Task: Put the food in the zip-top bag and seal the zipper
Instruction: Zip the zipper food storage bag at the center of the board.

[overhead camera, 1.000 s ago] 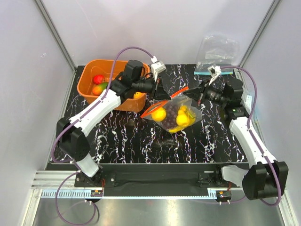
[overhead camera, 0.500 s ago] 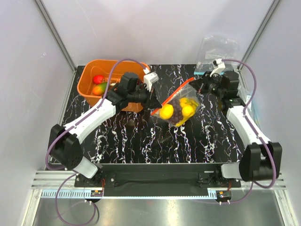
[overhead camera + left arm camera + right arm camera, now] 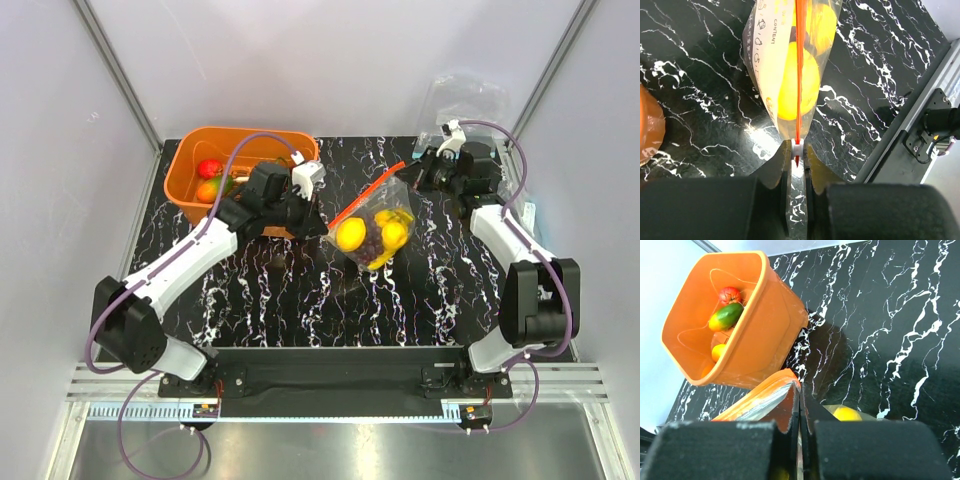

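Observation:
The zip-top bag (image 3: pixel 378 228) hangs over the middle of the table, stretched between both grippers. Inside it lies the food: a yellow lemon-like piece (image 3: pixel 351 233), dark purple grapes (image 3: pixel 372 237) and more yellow fruit (image 3: pixel 394 231). The red-orange zipper (image 3: pixel 368 196) runs taut on a diagonal along the bag's mouth. My left gripper (image 3: pixel 326 226) is shut on the zipper's white slider (image 3: pixel 797 148) at the near-left end, and the zipper (image 3: pixel 799 75) runs straight away from the jaws. My right gripper (image 3: pixel 413 177) is shut on the bag's far-right corner (image 3: pixel 765 397), with a lemon-like piece (image 3: pixel 846 413) just beyond.
An orange basket (image 3: pixel 186 196) stands at the back left with a red, a green and an orange toy fruit inside; it also fills the upper left of the right wrist view (image 3: pixel 755 325). Spare clear bags (image 3: pixel 462 105) lie at the back right corner. Walls close in on three sides.
The right gripper has drawn back toward the far right and the left gripper has come nearer and left. The bag has swung round and its zipper now runs taut between them.

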Action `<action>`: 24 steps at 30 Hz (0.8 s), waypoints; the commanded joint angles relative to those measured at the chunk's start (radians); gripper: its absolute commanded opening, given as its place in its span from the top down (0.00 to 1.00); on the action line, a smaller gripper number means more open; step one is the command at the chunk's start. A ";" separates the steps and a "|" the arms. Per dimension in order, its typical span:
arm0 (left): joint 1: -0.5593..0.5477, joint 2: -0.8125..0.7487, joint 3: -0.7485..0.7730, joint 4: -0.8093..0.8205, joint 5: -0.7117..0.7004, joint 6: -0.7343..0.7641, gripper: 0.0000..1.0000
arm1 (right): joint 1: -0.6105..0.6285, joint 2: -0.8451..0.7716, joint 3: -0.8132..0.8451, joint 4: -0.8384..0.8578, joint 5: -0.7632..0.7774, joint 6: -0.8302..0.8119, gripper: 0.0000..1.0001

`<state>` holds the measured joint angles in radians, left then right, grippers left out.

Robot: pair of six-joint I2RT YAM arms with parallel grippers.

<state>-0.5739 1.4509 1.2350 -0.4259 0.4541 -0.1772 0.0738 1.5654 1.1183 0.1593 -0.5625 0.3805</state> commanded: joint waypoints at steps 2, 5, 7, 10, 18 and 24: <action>0.003 -0.046 -0.015 -0.155 -0.029 0.001 1.00 | -0.029 0.001 0.052 0.114 0.130 0.006 1.00; 0.005 -0.049 -0.011 -0.140 -0.034 0.008 1.00 | -0.029 -0.001 0.067 0.103 0.102 0.014 0.66; 0.005 -0.026 0.018 -0.128 -0.035 0.004 1.00 | -0.028 -0.014 0.086 0.059 0.118 0.032 0.36; 0.003 0.023 0.095 -0.125 -0.022 -0.014 1.00 | -0.029 -0.063 0.121 -0.057 0.203 0.070 0.16; -0.012 0.052 0.155 -0.042 -0.005 -0.039 1.00 | -0.029 -0.004 0.516 -0.825 0.383 0.238 0.00; -0.049 0.068 0.189 -0.040 0.006 -0.041 1.00 | -0.008 -0.027 0.485 -0.866 0.259 0.322 0.00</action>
<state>-0.6006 1.5211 1.3666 -0.5236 0.4366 -0.2108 0.0471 1.5455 1.6249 -0.5613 -0.2535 0.6292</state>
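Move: The bag's zipper is stretched between both grippers: its far end sits in the right fingers, about 16 cm ahead of the left hand and some 16 cm to its right, while the left hand still pinches the slider at the near end. The big yellow fruit hangs roughly 6 cm ahead, 6 cm right and 8 cm below the left hand. The bananas lie about 7 cm back, 2 cm left and 12 cm below the right hand. The zipper's far end comes free as the right fingers open wide. The right hand then draws away to the right about 5 cm and up about 9 cm, edging forward then back, while turning clockwise some 20 degrees and tipping down. The left hand keeps its pinch on the slider, dipping a little back, down and left, then easing up and right. ##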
